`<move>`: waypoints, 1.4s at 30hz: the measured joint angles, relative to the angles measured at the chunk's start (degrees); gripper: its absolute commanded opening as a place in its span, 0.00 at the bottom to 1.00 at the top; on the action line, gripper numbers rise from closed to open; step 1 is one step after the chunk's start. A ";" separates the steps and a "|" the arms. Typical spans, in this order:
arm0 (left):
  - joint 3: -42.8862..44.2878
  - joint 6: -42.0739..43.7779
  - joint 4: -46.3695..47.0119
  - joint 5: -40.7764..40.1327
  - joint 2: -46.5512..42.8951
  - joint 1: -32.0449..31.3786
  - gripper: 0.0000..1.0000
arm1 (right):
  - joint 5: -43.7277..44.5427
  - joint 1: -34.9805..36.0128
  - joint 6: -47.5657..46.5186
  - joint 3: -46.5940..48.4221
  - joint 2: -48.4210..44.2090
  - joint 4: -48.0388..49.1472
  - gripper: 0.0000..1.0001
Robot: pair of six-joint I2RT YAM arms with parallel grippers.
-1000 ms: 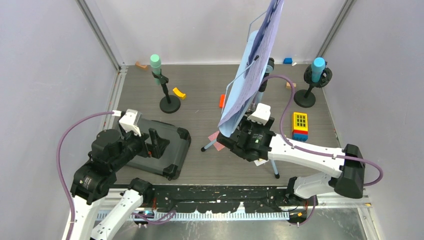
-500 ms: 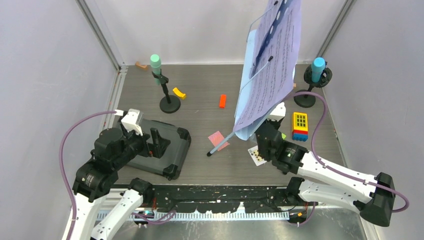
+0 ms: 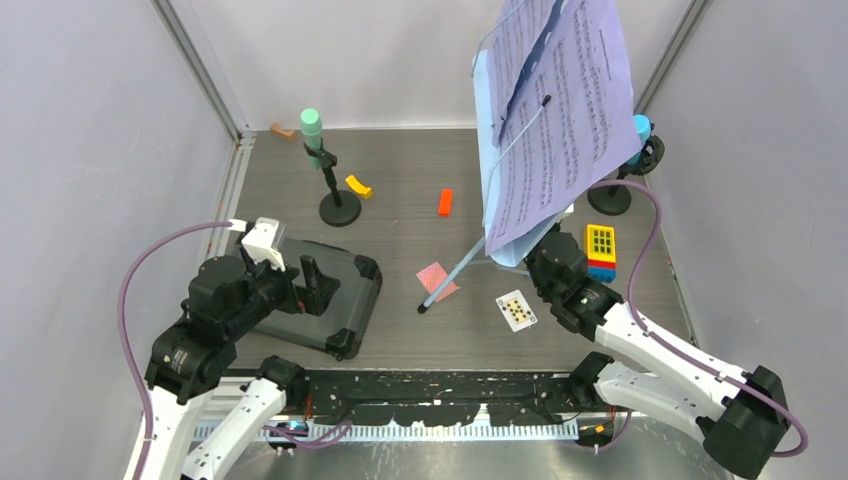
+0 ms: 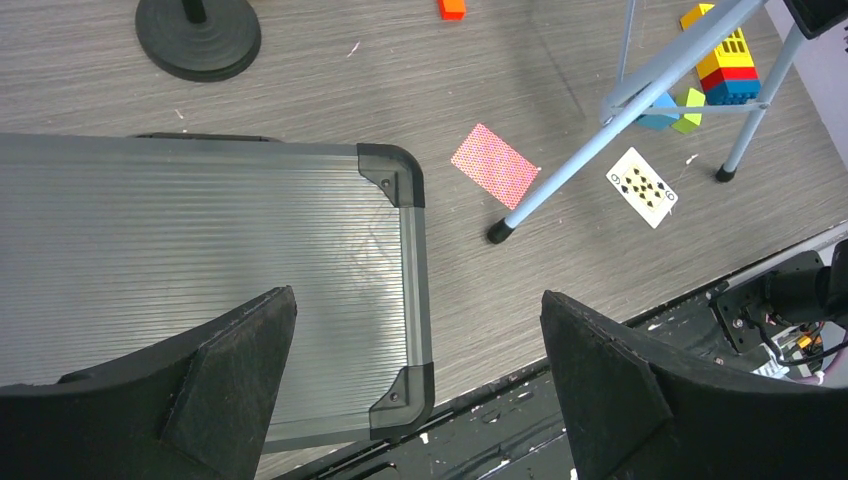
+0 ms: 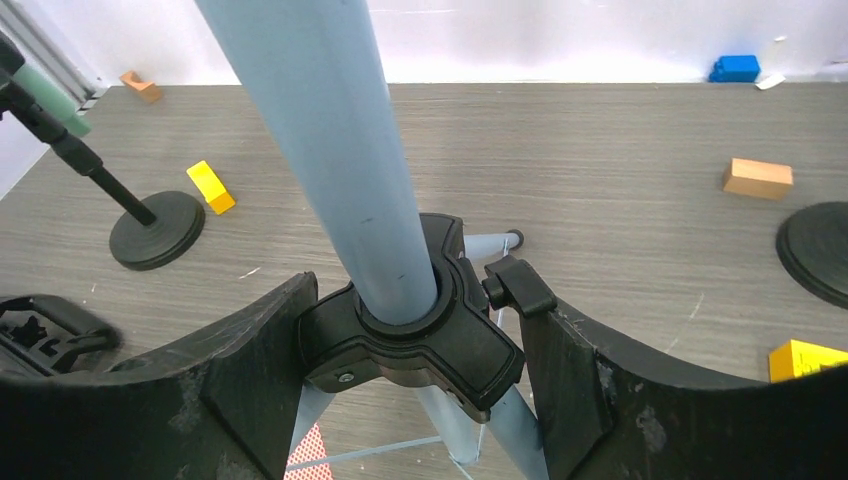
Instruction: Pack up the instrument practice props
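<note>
My right gripper (image 5: 415, 330) is shut on the black tripod hub (image 5: 440, 350) of the pale blue music rack (image 3: 487, 110), with a finger on each side of the hub. The rack leans, and one leg's foot (image 3: 423, 307) sits beside a red card. Lilac sheet-music pages (image 3: 570, 110) hang on its front. The green microphone (image 3: 312, 125) stands on its black pole (image 3: 340, 208) at the back left. Behind the pages, the blue microphone (image 3: 638, 130) is partly hidden on its pole (image 3: 608, 197). My left gripper (image 4: 420, 330) hangs open over the corner of a grey case (image 4: 200, 280).
A red-backed card (image 3: 434, 277) and a face-up card (image 3: 516, 310) lie in the middle. An orange block (image 3: 445, 202), a yellow block (image 3: 358, 185) and a stacked yellow, red and blue block (image 3: 600, 250) lie loose on the table. Walls close in the sides and back.
My right arm has turned the music rack, so the pages now face more towards the top camera. The left arm has not moved.
</note>
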 measured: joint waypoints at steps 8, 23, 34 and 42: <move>-0.52 0.00 0.15 -0.20 0.11 0.00 0.96 | -13.20 -6.56 -2.69 0.92 6.14 7.34 0.33; -3.41 -0.11 1.31 -2.32 -0.68 0.00 0.95 | -17.16 -7.98 -3.82 2.97 11.21 12.52 0.87; -3.74 -0.11 1.38 -3.30 -1.90 0.00 0.95 | -16.61 -7.87 -1.92 3.61 3.91 -1.42 0.92; -3.76 -0.11 1.70 -3.41 -1.95 0.00 0.95 | -16.87 -7.58 -2.25 3.45 -1.25 -8.28 0.97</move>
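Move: The music stand's tripod collar is already pinched in your right fingers, and it has to go about 5 cm forward and 3 cm left. Some 24 cm below the hand, the white playing card lies 8 cm back and 2 cm left, and the lime block level with it and 9 cm right; the yellow-red block stands 4 cm ahead, 18 cm right. From the left hand the collar is roughly 14 cm ahead, 50 cm right. Keep the right grip on the collar and push the music stand forward about 4.5 cm and 3 cm left, turning it some 10 degrees counter-clockwise. Hold there a moment, spread the fingers wide to let go of the collar, then draw the hand back and right about 5 cm, nearly level, leaving the stand between the open fingertips. ##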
